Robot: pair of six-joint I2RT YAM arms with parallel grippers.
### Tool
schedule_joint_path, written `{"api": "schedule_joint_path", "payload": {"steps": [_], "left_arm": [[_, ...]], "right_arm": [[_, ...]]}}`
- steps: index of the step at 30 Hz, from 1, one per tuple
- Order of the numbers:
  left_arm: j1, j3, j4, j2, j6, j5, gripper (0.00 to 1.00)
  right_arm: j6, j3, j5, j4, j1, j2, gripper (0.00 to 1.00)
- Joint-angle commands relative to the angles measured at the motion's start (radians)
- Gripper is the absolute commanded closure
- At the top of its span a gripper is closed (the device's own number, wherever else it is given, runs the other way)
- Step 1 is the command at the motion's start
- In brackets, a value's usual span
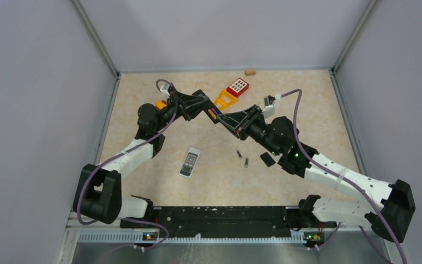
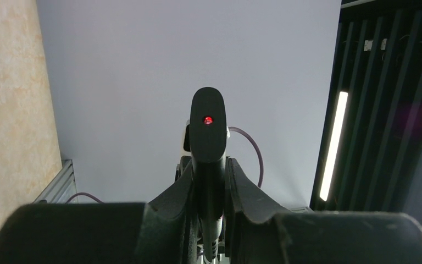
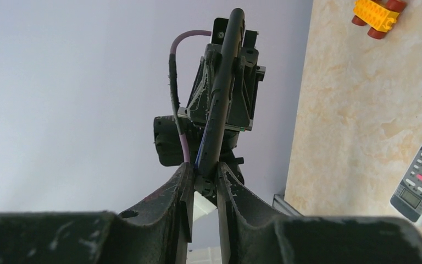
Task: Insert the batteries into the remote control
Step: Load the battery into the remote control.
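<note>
A black remote control (image 1: 213, 113) is held in the air between both arms, above the far middle of the table. My left gripper (image 1: 206, 109) is shut on one end; in the left wrist view the remote control (image 2: 208, 132) stands end-on between the fingers of the left gripper (image 2: 210, 165), showing a red dot. My right gripper (image 1: 220, 117) is part open at the other end; in the right wrist view the remote control (image 3: 222, 82) runs edge-on up from the right gripper (image 3: 205, 168), with a thin blue strip along its side. Two small batteries (image 1: 239, 154) (image 1: 246, 162) lie on the table.
A white remote (image 1: 189, 162) (image 3: 420, 184) lies near the table's middle. A small black cover (image 1: 267, 159) lies right of the batteries. A red keypad toy (image 1: 237, 87), an orange piece (image 1: 225, 99), a yellow brick (image 3: 376, 14) and a brown block (image 1: 250, 72) are at the back.
</note>
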Motion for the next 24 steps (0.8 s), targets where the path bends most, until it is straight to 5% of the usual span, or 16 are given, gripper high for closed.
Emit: {"api": "schedule_joint_path", "payload": {"steps": [1, 12, 18, 24], "left_arm": [[-0.018, 0.034, 0.038, -0.065, 0.044, 0.041, 1.0], [-0.018, 0.139, -0.274, -0.189, 0.519, 0.05, 1.0], [-0.016, 0.158, -0.393, -0.236, 0.722, 0.044, 1.0], [-0.002, 0.162, -0.495, -0.237, 0.843, 0.042, 1.0]], "right_arm": [[0.028, -0.001, 0.018, -0.015, -0.006, 0.014, 0.8], [-0.026, 0.07, 0.067, -0.358, -0.017, 0.011, 0.81], [-0.216, 0.051, -0.072, -0.212, -0.042, -0.005, 0.44], [-0.369, 0.03, -0.128, -0.099, -0.046, -0.088, 0.34]]}}
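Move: The blue battery in the black remote's compartment is at the right hand's fingertips, about 2 cm left, 1 cm ahead and 1 cm above. From the left hand, which holds that remote, it lies some 4 cm back, 2 cm right and 1 cm up. On the table some 33 cm below the right hand are the white remote, about 11 cm to its left, and two loose batteries, roughly 10 cm to its right, all about level with it fore and aft. With its fingers still nearly shut around the compartment end of the black remote, one above by the blue battery and one below, the right hand sinks some 3.5 cm, tips down slightly, then opens wide and comes free of the remote, tilting back up as its left side rolls down about 15 degrees. The left hand keeps its grip and rolls the remote nearly 40 degrees about its own fingers, battery end down and far end up, while drawing back about 3 cm and, after a small dip, rising about 2 cm. ##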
